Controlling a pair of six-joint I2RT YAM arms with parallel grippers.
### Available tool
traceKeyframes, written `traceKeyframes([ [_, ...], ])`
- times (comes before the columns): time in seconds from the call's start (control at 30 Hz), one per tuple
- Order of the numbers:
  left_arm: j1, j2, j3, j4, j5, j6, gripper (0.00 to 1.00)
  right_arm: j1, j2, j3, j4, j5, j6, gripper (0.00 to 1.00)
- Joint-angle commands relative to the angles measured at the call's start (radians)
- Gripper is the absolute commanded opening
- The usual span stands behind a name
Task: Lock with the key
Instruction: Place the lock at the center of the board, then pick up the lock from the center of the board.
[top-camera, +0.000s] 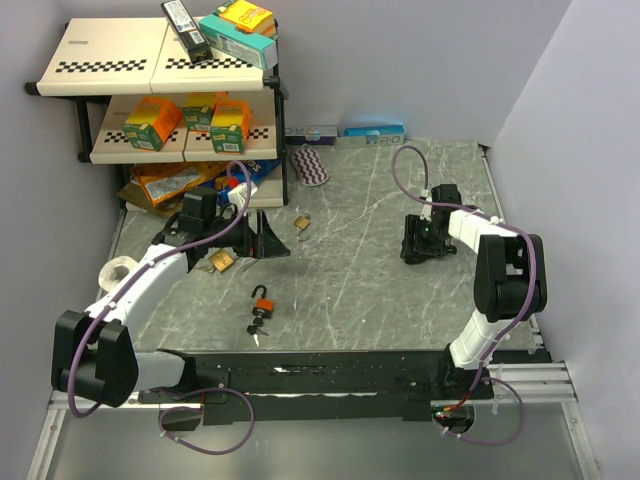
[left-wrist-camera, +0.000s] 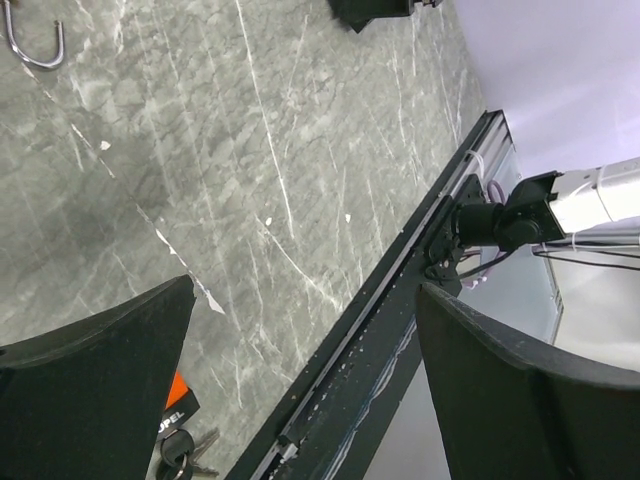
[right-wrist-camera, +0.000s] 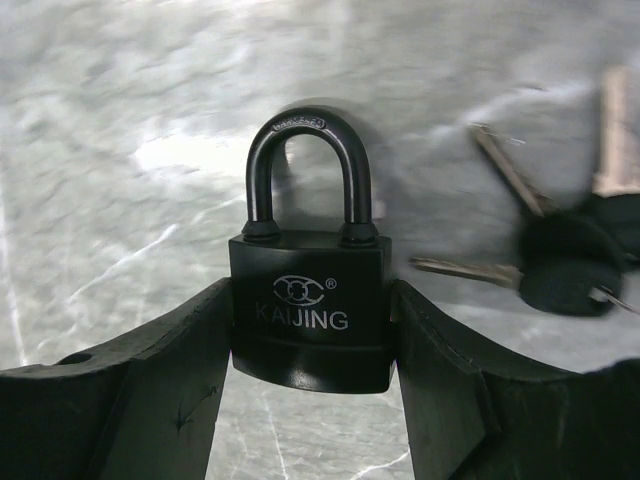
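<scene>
My right gripper (right-wrist-camera: 312, 335) is shut on a black padlock (right-wrist-camera: 308, 300) marked KAIJING. It clamps the body from both sides, and the shackle stands upright and seated in the body. A bunch of keys (right-wrist-camera: 560, 270) with a black head shows blurred just right of the lock, apart from it. In the top view the right gripper (top-camera: 420, 243) sits low over the table at right. My left gripper (left-wrist-camera: 305, 290) is wide open and holds nothing. It hovers at the table's left (top-camera: 266, 243), just behind an orange padlock (top-camera: 263, 302) with its keys (top-camera: 257, 328).
A brass padlock (top-camera: 222, 262) and another small padlock (top-camera: 302, 224) lie near the left gripper. A shelf (top-camera: 150, 70) with boxes fills the back left corner. A white roll (top-camera: 120, 270) lies at the left edge. Boxes (top-camera: 372, 130) line the back wall.
</scene>
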Motion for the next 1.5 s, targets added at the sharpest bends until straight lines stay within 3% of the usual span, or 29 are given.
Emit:
traceKeyframes([
  [0.0, 0.003, -0.018, 0.013, 0.020, -0.022, 0.029, 0.96, 0.026, -0.012, 0.036, 0.009, 0.120, 0.091, 0.18],
  [0.17, 0.003, -0.017, 0.013, 0.017, -0.058, 0.040, 0.96, 0.038, -0.026, 0.023, 0.021, 0.173, 0.114, 0.28],
  [0.23, 0.003, -0.014, 0.018, 0.006, -0.062, 0.047, 0.96, 0.041, -0.013, 0.032, 0.018, 0.163, 0.108, 0.44],
  [0.4, 0.003, -0.014, 0.034, -0.021, -0.091, 0.070, 0.96, 0.044, -0.013, 0.036, 0.018, 0.121, 0.106, 0.57],
  [0.73, 0.003, -0.095, 0.094, -0.040, -0.240, 0.148, 0.96, 0.050, -0.053, 0.116, -0.005, 0.095, 0.068, 0.93],
  [1.0, 0.003, -0.215, 0.134, 0.028, -0.348, 0.239, 0.96, 0.081, -0.214, 0.165, -0.011, -0.085, 0.002, 1.00],
  [1.07, 0.003, -0.245, 0.114, 0.065, -0.323, 0.305, 0.96, 0.081, -0.281, 0.170, 0.021, -0.133, -0.021, 1.00],
  [1.1, 0.003, -0.244, 0.138, 0.036, -0.308, 0.423, 0.96, 0.084, -0.305, 0.173, 0.033, -0.164, -0.030, 1.00],
  [1.27, -0.006, -0.152, 0.194, -0.084, -0.199, 0.566, 0.96, 0.060, -0.430, 0.202, 0.132, -0.210, -0.034, 1.00],
  [1.47, -0.139, 0.064, 0.238, -0.043, -0.346, 0.523, 0.96, -0.032, -0.441, 0.256, 0.147, -0.270, 0.074, 1.00],
])
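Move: The black lock is already between my right fingers and right down at the tabletop, its middle about 1 cm ahead of that hand point and 1 cm below it. Its keys lie some 7 cm to the right of that hand and 1 cm ahead, and the small brass lock about 30 cm to its left and 8 cm farther out, both some 2 cm below. From my left hand the black lock is roughly 37 cm right, 8 cm ahead and 17 cm below. After a slight clockwise turn at the tabletop, I open my right fingers fully and let go of the black lock, then lift straight off it, about 26 cm up with a little drift forward and left, tipping the fingers up towards forward some 40 degrees. My empty, open left hand sinks slightly, rises and moves forward, then dips again, swinging its fingers forward. ##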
